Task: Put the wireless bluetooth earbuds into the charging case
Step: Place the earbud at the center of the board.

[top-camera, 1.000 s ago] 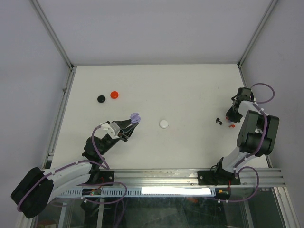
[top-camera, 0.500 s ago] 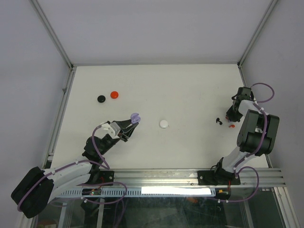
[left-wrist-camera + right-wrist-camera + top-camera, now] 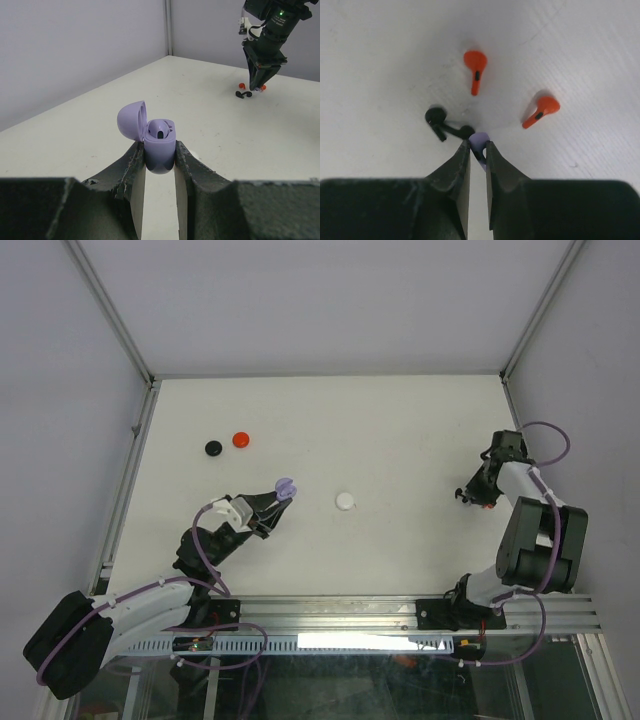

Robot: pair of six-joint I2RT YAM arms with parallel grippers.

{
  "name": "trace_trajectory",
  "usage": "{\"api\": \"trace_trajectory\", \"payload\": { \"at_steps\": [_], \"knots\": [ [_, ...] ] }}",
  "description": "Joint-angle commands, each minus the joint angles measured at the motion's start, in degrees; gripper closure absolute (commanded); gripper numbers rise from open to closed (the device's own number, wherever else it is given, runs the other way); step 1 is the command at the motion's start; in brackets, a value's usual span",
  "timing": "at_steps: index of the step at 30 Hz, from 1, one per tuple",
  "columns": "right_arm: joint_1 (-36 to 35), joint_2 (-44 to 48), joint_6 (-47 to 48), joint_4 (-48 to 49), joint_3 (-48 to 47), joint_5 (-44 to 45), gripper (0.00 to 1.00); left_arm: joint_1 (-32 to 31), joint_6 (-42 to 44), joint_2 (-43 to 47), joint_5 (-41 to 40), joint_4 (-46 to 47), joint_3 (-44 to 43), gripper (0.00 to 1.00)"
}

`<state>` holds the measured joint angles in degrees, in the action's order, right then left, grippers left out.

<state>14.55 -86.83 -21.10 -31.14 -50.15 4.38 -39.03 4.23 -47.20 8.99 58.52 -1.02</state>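
Observation:
A purple charging case with its lid tipped open stands upright between my left gripper's fingers, which are shut on its body; from above the case sits left of the table's middle. At the right side my right gripper is down at the table, shut on a small purple earbud. Two black earbuds lie just left of its tips, one touching the left fingertip. Two orange earbuds lie beyond it. From above, the right gripper covers the purple earbud.
A white round cap lies mid-table, right of the case. A black cap and a red cap lie at the back left. Metal frame posts and grey walls bound the table.
My right gripper has shifted a little to the left over the earbuds and its jaws have closed on the purple earbud. The left arm and case have not moved.

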Motion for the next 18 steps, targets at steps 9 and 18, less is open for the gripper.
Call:
{"api": "trace_trajectory", "payload": {
  "at_steps": [9,18],
  "knots": [
    [-21.3,12.3,-5.2,-4.0,-0.3,-2.3,0.89,-0.3,-3.5,-0.3,2.2,7.6,1.3,1.00],
    [-37.3,6.9,-6.0,-4.8,-0.4,-2.4,0.88,-0.3,-7.9,2.9,2.2,5.7,1.4,1.00]
  ]
}}
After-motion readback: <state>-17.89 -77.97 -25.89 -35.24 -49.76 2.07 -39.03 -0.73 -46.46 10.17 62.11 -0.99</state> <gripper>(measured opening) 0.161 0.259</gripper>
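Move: The board's centre, marked by the white case, lies about 31 cm to the left of the right hand, level with it fore and aft and barely lower. Beside that hand, the black earbuds lie some 3 cm to its left, and the nearer red earbud about 3 cm to its right and 2 cm back. From the left hand the white case is roughly 7 cm ahead, 13 cm to the right and 16 cm below. Carry the purple earbud, already pinched in the right fingertips, about 17 cm left towards the white case: climb some 5 cm early on to clear the black earbuds, then sink slightly, turning the hand about 30 degrees counter-clockwise with the fingers kept shut. Raise the left hand about 2 cm, keeping its grip on the open purple case. ##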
